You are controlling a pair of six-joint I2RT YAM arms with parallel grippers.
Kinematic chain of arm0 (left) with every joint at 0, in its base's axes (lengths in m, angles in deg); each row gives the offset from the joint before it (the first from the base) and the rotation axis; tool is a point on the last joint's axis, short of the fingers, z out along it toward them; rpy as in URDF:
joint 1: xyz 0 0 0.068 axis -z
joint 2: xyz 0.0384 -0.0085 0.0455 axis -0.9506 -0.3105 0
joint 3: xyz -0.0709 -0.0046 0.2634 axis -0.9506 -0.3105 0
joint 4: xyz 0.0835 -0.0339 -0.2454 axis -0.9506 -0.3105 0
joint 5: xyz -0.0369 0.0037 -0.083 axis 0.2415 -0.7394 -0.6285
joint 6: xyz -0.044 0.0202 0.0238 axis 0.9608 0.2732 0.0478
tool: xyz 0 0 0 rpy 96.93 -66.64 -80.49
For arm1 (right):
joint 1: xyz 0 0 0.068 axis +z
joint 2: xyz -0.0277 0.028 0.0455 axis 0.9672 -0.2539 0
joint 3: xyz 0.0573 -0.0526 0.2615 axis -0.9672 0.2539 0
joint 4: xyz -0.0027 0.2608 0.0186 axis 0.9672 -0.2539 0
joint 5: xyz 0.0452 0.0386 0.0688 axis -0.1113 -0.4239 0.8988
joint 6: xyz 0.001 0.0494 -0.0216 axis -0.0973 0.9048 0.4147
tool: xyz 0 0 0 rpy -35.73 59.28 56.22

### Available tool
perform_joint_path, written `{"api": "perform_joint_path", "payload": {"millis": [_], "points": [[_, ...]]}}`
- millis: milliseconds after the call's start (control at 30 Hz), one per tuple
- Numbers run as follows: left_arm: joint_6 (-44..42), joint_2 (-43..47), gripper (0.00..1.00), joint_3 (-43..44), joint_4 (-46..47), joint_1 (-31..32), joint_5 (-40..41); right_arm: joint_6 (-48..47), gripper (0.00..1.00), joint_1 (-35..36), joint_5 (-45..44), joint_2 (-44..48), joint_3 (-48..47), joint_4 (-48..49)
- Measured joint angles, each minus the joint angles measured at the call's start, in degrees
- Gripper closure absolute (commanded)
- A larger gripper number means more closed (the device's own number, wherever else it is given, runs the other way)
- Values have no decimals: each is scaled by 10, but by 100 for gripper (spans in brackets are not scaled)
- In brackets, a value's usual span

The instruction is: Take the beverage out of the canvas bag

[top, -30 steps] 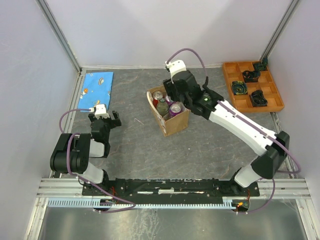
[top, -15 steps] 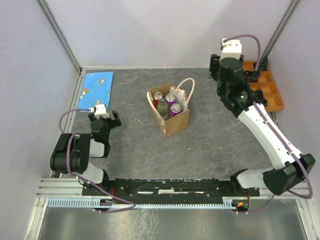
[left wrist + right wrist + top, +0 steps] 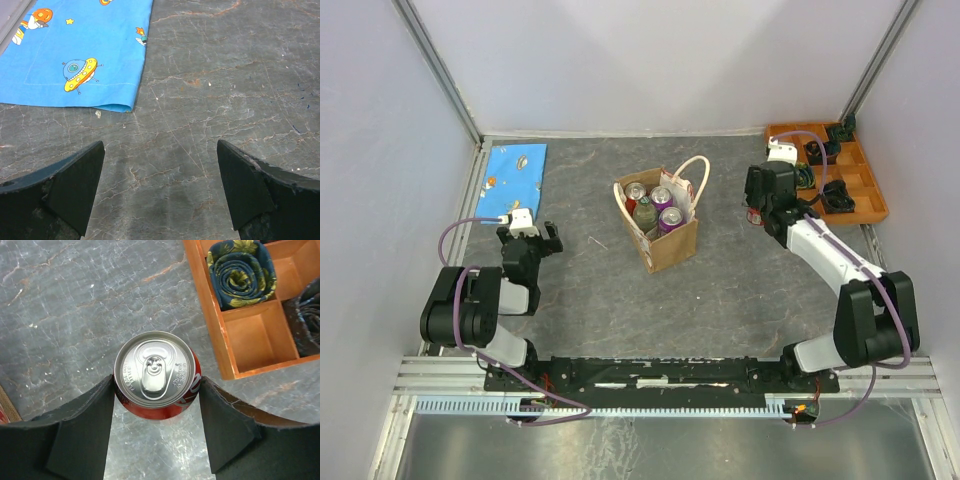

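Observation:
The tan canvas bag [image 3: 665, 240] stands upright mid-table, one cream handle [image 3: 697, 178] looped up, with several beverages in it: cans and a green bottle [image 3: 645, 212]. A red beverage can [image 3: 156, 375] is outside the bag, to its right and beside the orange tray. My right gripper [image 3: 157, 381] is shut on this can, a finger pressed to each side; the gripper [image 3: 757, 208] is well above the table. The can is off the table. My left gripper [image 3: 160, 150] is open over bare table at the left.
The orange compartment tray [image 3: 782, 160] with rolled dark fabric pieces sits at the back right, its corner [image 3: 225, 371] just right of the can. A blue printed cloth [image 3: 515, 168] lies at the back left; its edge [image 3: 115, 106] is ahead of the left gripper.
The right arm left the bag's mouth, swung up and right, then came down beside the orange tray with the red can. The bag's handle is uncovered. The left arm is unmoved.

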Motion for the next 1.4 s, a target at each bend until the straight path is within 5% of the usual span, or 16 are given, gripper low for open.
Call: {"api": "perform_joint_path", "payload": {"millis": [433,833,867,1100,1233,1400], "points": [[0,0,1,0,0,0,0,7,100,-26,88,-87,22,194],[0,0,1,0,0,0,0,2,99,-30,127,-150,38,259],[0,0,1,0,0,0,0,2,95,-30,130,-150,41,265],[0,0,1,0,0,0,0,2,13,-30,131,-131,68,277],[0,0,1,0,0,0,0,-1,2,-30,124,-115,76,261],[0,0,1,0,0,0,0,-8,1,-30,115,-89,76,233]]}}
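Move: My right hand still holds the red can, aiming for a bare spot of table about 5 cm ahead, 3 cm to the left and some 15 cm below. The canvas bag stands about 23 cm to my right hand's left and 2 cm back, its middle 7 cm lower; the orange tray's middle lies roughly 14 cm ahead, 19 cm right and 13 cm down. From my left hand that spot is about 51 cm right, 8 cm ahead and 6 cm below. Keeping my grip on the red can, I carry it with my right hand about 6 cm forward and slightly left, nearly level at first, then down some 5 cm onto the table beside the tray. I ease back a little, open the fingers wide to let go, and start up and farther back, 2 to 3 cm in all. ##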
